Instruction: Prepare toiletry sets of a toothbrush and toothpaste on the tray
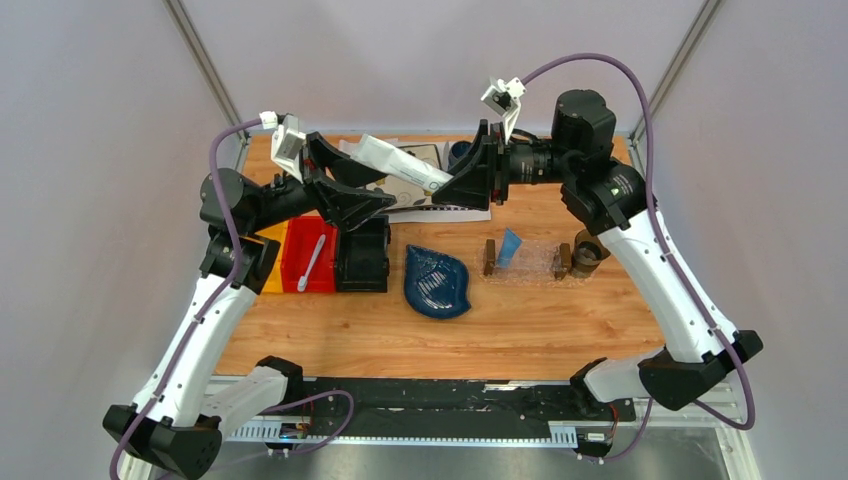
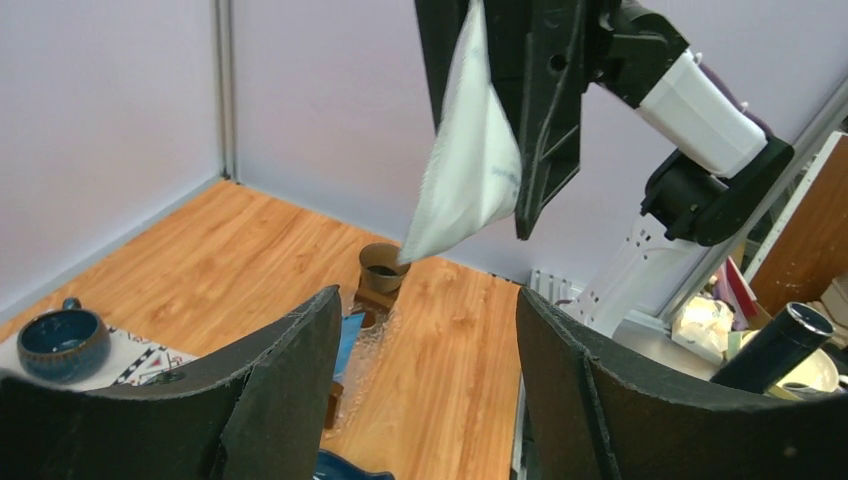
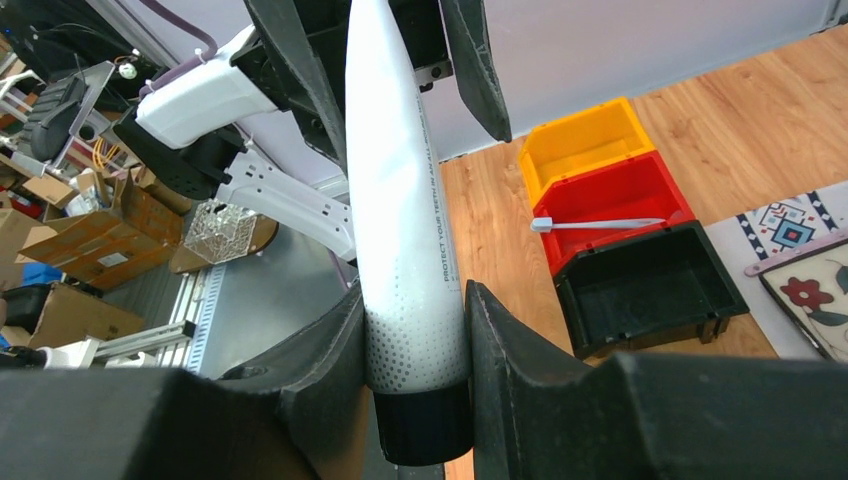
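Observation:
A white-grey toothpaste (image 1: 405, 166) tube hangs in the air over the back of the table. My right gripper (image 1: 455, 180) is shut on it just above its black cap (image 3: 425, 420). The tube's flat tail (image 2: 470, 150) reaches close to the fingers of my left gripper (image 1: 368, 180), which stands open. Nothing lies between the left fingers in the left wrist view. A light blue toothpaste (image 1: 510, 247) tube leans in the clear tray (image 1: 538, 262) with wooden end blocks. The toothbrush (image 1: 312, 262) lies in the red bin (image 3: 600, 190).
Yellow bin (image 1: 272, 270), red bin and black bin (image 1: 362, 255) sit in a row at the left. A dark blue leaf dish (image 1: 437, 282) lies mid-table. A brown cup (image 1: 588, 250) stands right of the tray. A patterned mat (image 1: 440, 205) and blue mug (image 2: 62, 343) are at the back.

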Robot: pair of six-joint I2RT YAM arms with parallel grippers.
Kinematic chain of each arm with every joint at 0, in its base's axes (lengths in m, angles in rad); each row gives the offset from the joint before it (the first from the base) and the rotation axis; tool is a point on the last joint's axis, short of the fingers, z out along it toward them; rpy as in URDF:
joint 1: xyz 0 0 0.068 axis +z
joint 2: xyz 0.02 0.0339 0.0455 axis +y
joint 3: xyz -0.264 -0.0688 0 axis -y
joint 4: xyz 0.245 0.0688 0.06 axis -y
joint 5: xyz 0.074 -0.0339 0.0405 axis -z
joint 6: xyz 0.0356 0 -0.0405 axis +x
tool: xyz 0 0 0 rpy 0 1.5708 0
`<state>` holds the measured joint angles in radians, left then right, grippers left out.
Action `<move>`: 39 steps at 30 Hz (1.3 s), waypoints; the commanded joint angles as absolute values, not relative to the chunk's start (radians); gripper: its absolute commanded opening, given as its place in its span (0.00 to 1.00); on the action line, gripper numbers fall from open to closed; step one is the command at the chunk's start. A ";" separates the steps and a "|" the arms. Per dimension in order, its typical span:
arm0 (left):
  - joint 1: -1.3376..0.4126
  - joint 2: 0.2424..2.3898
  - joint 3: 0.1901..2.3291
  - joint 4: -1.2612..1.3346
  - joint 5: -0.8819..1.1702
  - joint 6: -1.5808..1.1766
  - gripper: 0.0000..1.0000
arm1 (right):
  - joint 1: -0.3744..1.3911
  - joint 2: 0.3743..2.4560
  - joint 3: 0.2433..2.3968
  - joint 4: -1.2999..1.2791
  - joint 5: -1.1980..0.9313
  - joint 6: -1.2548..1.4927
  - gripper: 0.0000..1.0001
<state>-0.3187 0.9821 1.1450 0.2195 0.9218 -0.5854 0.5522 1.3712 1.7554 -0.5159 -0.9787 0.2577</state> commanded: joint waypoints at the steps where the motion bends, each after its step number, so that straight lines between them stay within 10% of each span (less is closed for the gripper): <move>1: -0.314 0.973 1.137 0.348 0.963 -0.670 0.72 | 0.545 1.359 1.738 -0.440 -1.022 0.284 0.02; 22: -0.285 1.005 1.164 0.437 0.953 -0.761 0.70 | 0.537 1.336 1.635 -0.396 -1.062 0.294 0.03; 32: -0.285 1.020 1.163 0.442 0.959 -0.753 0.02 | 0.540 1.325 1.579 -0.360 -1.078 0.307 0.12; 39: -0.285 1.026 1.184 0.374 0.963 -0.713 0.00 | 0.571 1.309 1.519 -0.400 -1.028 0.229 0.18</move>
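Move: The white toothpaste, still held by the right hand, has its middle about 3 cm right, 1 cm ahead and some 5 cm above the left hand's open fingers. From the right hand, those left fingers lie about 9 cm left, 2 cm ahead and 5 cm lower. Roughly 40 cm below the left hand, the emptied black bin is 8 cm ahead and 5 cm left, the blue leaf dish 2 cm ahead and 10 cm right. The right hand keeps its grip on the cap end of the white toothpaste and sinks about 5 cm almost straight down, tilting some 5 degrees, so the flat tail comes down between the open left fingers. The left hand, fingers pointing right, edges up by 1 to 1.5 cm and waits there open, then late on shuts almost fully and pinches the tube near its tail while the right hand goes on sinking slightly. ##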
